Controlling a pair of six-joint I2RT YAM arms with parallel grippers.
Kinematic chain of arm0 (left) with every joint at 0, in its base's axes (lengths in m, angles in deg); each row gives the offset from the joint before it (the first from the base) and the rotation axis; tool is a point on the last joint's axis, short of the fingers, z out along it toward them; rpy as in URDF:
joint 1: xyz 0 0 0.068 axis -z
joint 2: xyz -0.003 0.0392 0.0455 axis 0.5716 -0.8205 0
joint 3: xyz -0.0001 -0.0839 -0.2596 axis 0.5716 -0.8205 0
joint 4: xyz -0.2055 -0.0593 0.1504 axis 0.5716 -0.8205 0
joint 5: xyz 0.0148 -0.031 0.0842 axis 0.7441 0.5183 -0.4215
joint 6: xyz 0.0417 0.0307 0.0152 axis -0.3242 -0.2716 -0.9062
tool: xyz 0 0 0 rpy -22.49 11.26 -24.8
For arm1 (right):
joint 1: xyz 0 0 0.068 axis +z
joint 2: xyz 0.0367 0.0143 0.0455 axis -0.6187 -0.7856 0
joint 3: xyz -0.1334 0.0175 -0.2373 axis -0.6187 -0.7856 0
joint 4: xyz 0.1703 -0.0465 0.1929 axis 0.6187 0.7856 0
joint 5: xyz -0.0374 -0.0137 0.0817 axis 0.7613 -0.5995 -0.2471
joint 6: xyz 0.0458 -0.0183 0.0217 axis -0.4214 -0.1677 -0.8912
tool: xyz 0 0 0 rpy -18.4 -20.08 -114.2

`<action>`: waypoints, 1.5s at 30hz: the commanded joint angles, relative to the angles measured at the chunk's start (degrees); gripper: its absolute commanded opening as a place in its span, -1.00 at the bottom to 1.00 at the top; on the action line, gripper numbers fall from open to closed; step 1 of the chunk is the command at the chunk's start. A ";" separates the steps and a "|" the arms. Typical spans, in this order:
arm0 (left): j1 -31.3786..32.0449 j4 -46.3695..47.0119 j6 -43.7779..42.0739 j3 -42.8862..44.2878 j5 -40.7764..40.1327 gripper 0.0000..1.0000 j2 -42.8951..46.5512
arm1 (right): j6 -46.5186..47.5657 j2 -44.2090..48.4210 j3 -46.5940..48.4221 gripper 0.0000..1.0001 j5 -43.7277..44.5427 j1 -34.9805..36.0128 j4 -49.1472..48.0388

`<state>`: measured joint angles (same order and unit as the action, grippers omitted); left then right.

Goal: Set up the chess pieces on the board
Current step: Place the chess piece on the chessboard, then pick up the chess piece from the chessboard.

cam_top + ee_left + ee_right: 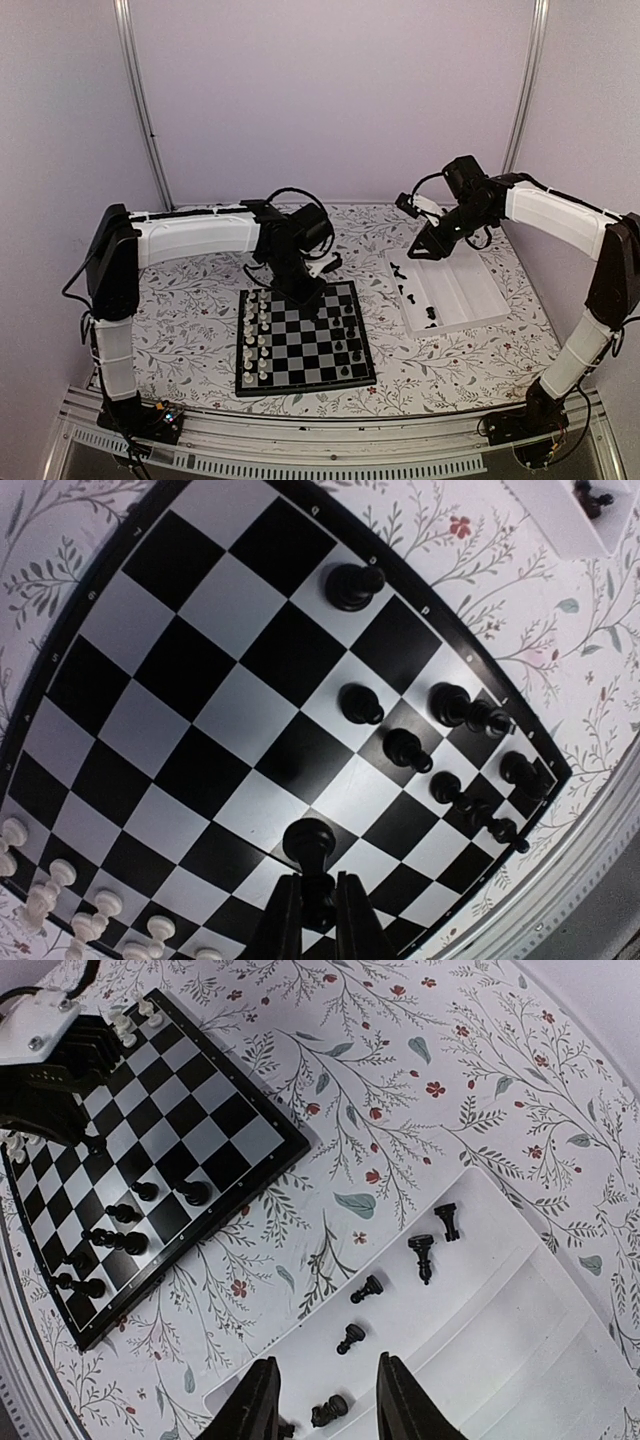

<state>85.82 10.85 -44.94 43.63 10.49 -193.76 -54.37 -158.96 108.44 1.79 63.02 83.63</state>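
Observation:
The board lies near the table's front with white chessmen along its left side and several black chess pieces along its right side. My left gripper is shut on a tall black chess piece, holding it just above the board near its middle. My right gripper is open and empty above the white tray, where several black pieces lie on their sides, one between the fingers below. More black pieces stand near the board's corner in the left wrist view.
The white ridged tray sits right of the board on the floral tablecloth. White chessmen stand in rows on the board's left side. The left arm reaches over the board's back edge.

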 commanded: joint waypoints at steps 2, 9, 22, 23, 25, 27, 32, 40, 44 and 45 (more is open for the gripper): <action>0.96 -5.71 -1.25 3.59 -0.58 -0.76 -2.76 | -0.26 3.51 -1.41 -0.30 -1.21 0.09 -2.41; 1.25 -4.67 -2.16 4.69 1.16 -0.40 -4.93 | 0.26 3.26 -1.74 -0.29 -3.26 0.10 -2.35; -0.88 2.57 -1.84 -0.02 -10.73 -0.12 7.58 | 6.42 1.60 -1.34 -0.24 -10.01 4.32 0.75; -1.80 4.21 -1.05 -1.93 -12.34 -0.11 9.54 | 6.83 0.99 -1.22 -0.24 -10.17 5.75 0.67; -3.74 8.44 0.67 -5.57 -14.72 -0.10 13.53 | 7.50 -0.40 -0.57 -0.24 -10.33 8.24 0.64; -5.51 12.70 2.53 -9.35 -15.62 -0.10 17.56 | 7.50 -2.75 0.78 -0.14 -10.07 10.85 0.77; -8.65 21.76 5.63 -17.02 -14.66 -0.06 25.64 | 8.11 -9.72 5.89 0.96 -8.78 17.60 2.41; -10.85 23.08 6.50 -22.02 -18.67 0.01 31.10 | 3.59 -17.81 19.85 0.98 5.46 22.48 0.05; -12.73 23.38 6.78 -24.11 -20.25 0.05 33.71 | -2.38 -16.06 26.57 0.98 7.87 20.90 -3.93; -13.25 23.79 6.79 -24.72 -20.24 0.06 34.37 | -4.41 -16.20 27.58 0.98 3.96 20.36 -3.29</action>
<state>74.96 32.29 -38.91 20.87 -7.50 -162.86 -51.33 -177.12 130.07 5.28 85.66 83.94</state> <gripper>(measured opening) 0.521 0.989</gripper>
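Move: The black chess piece pinched in the left gripper hangs just over its square, which lies about 5 cm below the hand point and 1 cm back and right. The nearest standing black piece is 7 cm right and 1 cm back; the nearest white pieces are some 9 cm left and 1 cm back. From the empty right hand, the board's far-right corner lies 16 cm left, 1 cm back and 15 cm below; the held piece, 25 cm left, 11 cm back. Lower the left gripper about 2 cm onto the square, straightening slightly, open the fingers to let go of the black piece, then lift away some 14 cm up, left and forward, tilting the fingers forward. Meanwhile swing the empty right hand about 18 cm left over the board, dipping and drawing back, then rising forward, and spread its fingers wide. ##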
